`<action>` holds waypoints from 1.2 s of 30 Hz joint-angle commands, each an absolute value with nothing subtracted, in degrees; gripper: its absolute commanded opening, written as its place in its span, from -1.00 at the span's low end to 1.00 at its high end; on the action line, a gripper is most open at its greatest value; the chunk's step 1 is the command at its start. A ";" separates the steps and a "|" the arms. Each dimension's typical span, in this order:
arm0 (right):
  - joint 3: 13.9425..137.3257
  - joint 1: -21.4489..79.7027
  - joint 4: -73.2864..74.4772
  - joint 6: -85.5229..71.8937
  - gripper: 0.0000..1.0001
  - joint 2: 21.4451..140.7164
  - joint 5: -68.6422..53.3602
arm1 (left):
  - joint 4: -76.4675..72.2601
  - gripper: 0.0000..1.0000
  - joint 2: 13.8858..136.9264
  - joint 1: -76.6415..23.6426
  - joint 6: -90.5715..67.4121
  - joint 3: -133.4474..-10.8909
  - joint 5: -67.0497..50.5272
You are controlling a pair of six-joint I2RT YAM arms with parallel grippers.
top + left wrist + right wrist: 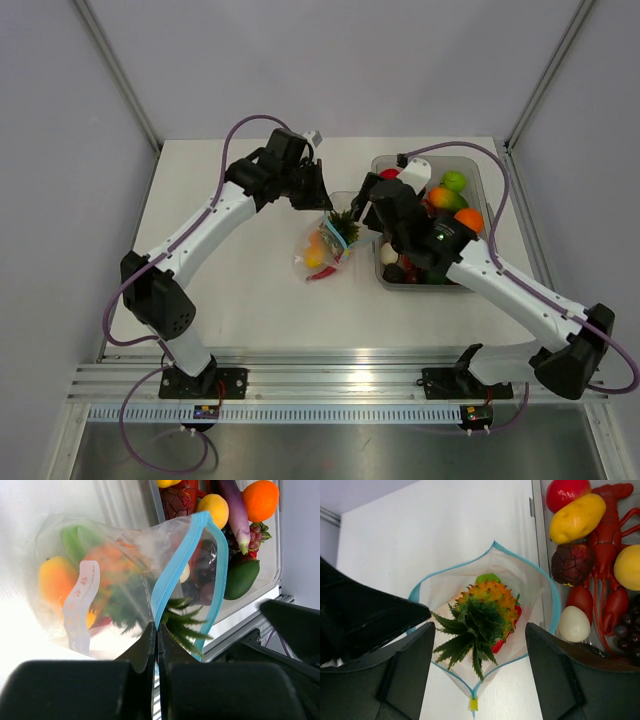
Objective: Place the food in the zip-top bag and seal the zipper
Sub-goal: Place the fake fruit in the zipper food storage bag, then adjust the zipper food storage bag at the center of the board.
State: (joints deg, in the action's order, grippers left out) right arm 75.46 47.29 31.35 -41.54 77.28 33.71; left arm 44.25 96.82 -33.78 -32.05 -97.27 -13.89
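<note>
The zip-top bag (325, 245) lies on the table with its mouth held up and wide open. My left gripper (157, 632) is shut on the bag's rim, pinching the blue zipper (175, 575). Through the clear plastic, yellow, orange, green and red food shows inside the bag (90, 580). In the right wrist view a toy pineapple (482, 612) sits in the bag's mouth (530, 580), leaves pointing up. My right gripper (480, 630) hovers open right above it, its fingers apart on either side and touching nothing. More food fills the tub: a red lobster (607, 580), a yellow piece (577, 517) and a white egg (574, 624).
The rigid grey tub (480, 175) stands just right of the bag, its wall close to my right gripper (365, 210). An orange (260, 500) and a purple eggplant (235, 510) lie in it. My left gripper (318, 190) stands at the bag's far side. The aluminium rail (330, 385) borders the near edge.
</note>
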 commanded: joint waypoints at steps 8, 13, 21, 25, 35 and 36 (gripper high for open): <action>64.87 37.20 33.14 -44.65 0.38 69.43 21.64 | 40.25 -1.00 95.19 -33.40 -32.61 -95.28 -16.26; 64.07 35.07 31.47 -44.30 0.32 74.69 13.98 | 39.73 -1.00 94.22 -33.40 -32.96 -94.13 -16.52; 71.00 35.51 28.13 -39.21 -1.00 80.07 7.39 | 41.04 -1.00 91.85 -32.79 -30.86 -93.78 -15.56; 81.10 38.66 28.73 -35.42 -1.00 82.34 4.92 | 44.73 -1.00 89.30 -27.87 -27.60 -97.64 -14.68; 88.26 45.97 26.20 -35.42 -1.00 89.90 8.77 | 47.82 -1.00 86.57 -22.15 -24.52 -95.48 -11.44; 87.89 45.88 26.28 -34.98 -1.00 92.52 9.75 | 47.46 -1.00 86.75 -22.06 -24.52 -93.54 -11.16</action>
State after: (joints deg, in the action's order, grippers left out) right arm 89.93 46.35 27.86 -35.66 87.48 6.66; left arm 47.33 86.50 -21.63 -26.30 -98.28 -13.08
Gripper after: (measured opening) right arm 0.011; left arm 0.008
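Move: About 3 cm to the right of the open right hand, 1 cm back and 10 cm below, is the bag's free right rim. The pineapple in the bag lies some 4 cm left, 3 cm back and 14 cm below this hand. The white egg sits roughly 7 cm right, 10 cm back and 20 cm below it. From the left hand, already pinching the opposite rim, the right rim is about 11 cm right, 3 cm back and 7 cm below. Swinging right around the bag's mouth, then dropping about 10 cm while tipping some 20 degrees nose-down, the right hand shuts its fingers on the free right rim. It then sweeps about 13 cm left and 15 cm up, turning counter-clockwise. The left hand keeps its pinch, sinks slightly, then travels left about 10 cm and up with it. ##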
